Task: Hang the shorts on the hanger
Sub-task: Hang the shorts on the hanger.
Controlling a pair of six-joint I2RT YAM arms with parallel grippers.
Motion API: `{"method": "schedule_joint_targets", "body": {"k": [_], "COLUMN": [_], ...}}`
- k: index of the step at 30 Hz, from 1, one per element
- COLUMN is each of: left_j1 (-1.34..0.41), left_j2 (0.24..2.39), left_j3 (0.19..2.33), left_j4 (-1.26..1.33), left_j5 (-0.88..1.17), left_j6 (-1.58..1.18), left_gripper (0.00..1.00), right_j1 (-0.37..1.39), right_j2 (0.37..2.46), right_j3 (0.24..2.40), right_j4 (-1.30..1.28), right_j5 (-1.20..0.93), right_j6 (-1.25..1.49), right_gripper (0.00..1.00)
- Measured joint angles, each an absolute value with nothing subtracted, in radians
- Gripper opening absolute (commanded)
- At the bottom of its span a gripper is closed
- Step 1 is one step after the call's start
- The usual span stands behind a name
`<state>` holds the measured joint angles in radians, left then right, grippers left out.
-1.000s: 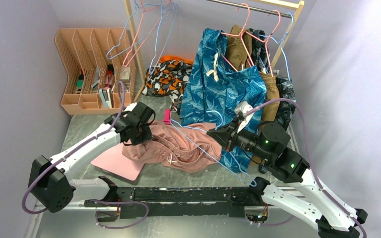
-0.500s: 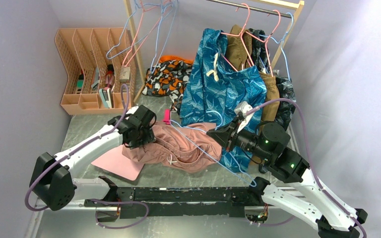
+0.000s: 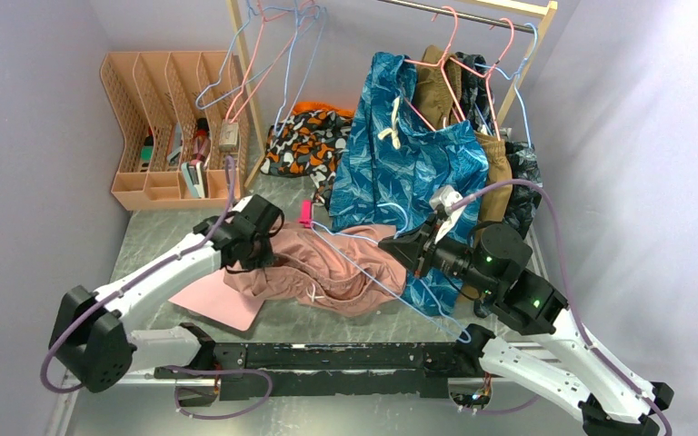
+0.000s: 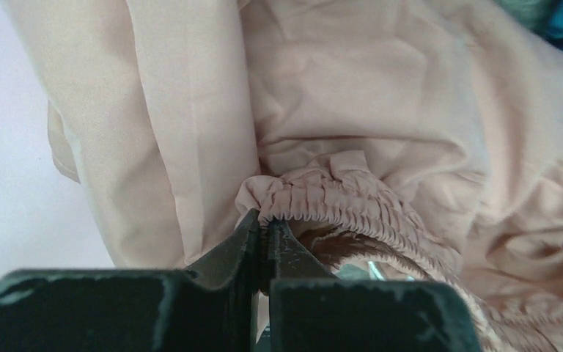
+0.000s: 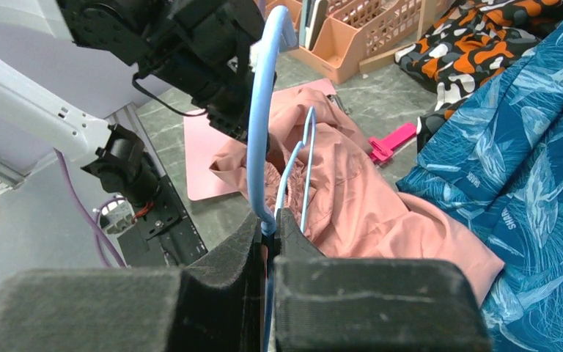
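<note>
The dusty-pink shorts (image 3: 327, 268) lie bunched on the table between the arms. My left gripper (image 3: 253, 256) is shut on their gathered elastic waistband (image 4: 322, 194) at the left end and holds it a little off the table. My right gripper (image 3: 398, 245) is shut on the light-blue wire hanger (image 3: 363, 263) near its hook (image 5: 258, 125). The hanger's wires run across the shorts (image 5: 352, 191) and one end sticks out free above the fabric. The white drawstring (image 3: 312, 292) hangs at the front.
A flat pink board (image 3: 214, 300) lies under the left arm. A blue patterned garment (image 3: 400, 163) hangs from the rail behind the shorts, with other clothes and pink hangers (image 3: 459, 54). A pink clip (image 3: 306, 213) lies on the table. An orange file rack (image 3: 168, 127) stands at the back left.
My left gripper has just closed on the waistband. The right arm and the hanger have stayed still.
</note>
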<state>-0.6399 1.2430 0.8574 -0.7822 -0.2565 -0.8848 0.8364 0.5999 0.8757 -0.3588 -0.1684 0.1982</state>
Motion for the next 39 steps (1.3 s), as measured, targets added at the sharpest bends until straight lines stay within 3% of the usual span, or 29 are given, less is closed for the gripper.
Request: {"method": "schedule_joint_targets", "body": {"k": [11,18,25,39], "left_j1": [-0.642,-0.643,-0.643,-0.643], "left_j2": [1.001,0.971,0.976,0.977], "left_j3": [1.127,1.142,1.137,1.158], "left_j4": [-0.752,-0.733,-0.736,-0.763], "left_j5": [-0.165,-0.059,0.004,0.03], "left_j6": [-0.624,-0.522,-0.486,-0.452], "left_gripper": [0.07,0.07,0.07,0.07], "right_j1": [0.836,0.836,0.836,0.836], "right_j2": [0.626,0.697,0.768,0.773], "right_j3": [1.054,1.216,1.172,1.078], "right_j4": [-0.403,-0.407,-0.452,-0.457], "right_j5": [-0.182,-0.341,-0.373,-0.227], "right_j6": [0.163,0.155,0.13,0.104], "right_gripper": [0.0,0.0,0.0,0.0]}}
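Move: The left hand already pinches the waistband of the pink shorts; the near end of the right hand's blue hanger is about 10 cm to its right, 3 cm back and 18 cm higher. The pink clamp lies some 8 cm right and 10 cm ahead of the left hand, 5 cm lower. From the right hand, the shorts' waist opening is roughly 15 cm left, 5 cm ahead and 26 cm below, with the hanging blue shorts about 14 cm ahead, 4 cm right and 10 cm lower. Keeping its pinch on the waistband, the left hand quickly lifts it about 18 cm towards the level of the hanger, drifts to the right, tips its fingers up and outward and turns clockwise, then holds it there. The right hand, still gripping the blue hanger, swings it up some 12 cm and a little back, then left and forward again and down by most of that rise, bringing the hanger's leading end into the raised waist opening. ##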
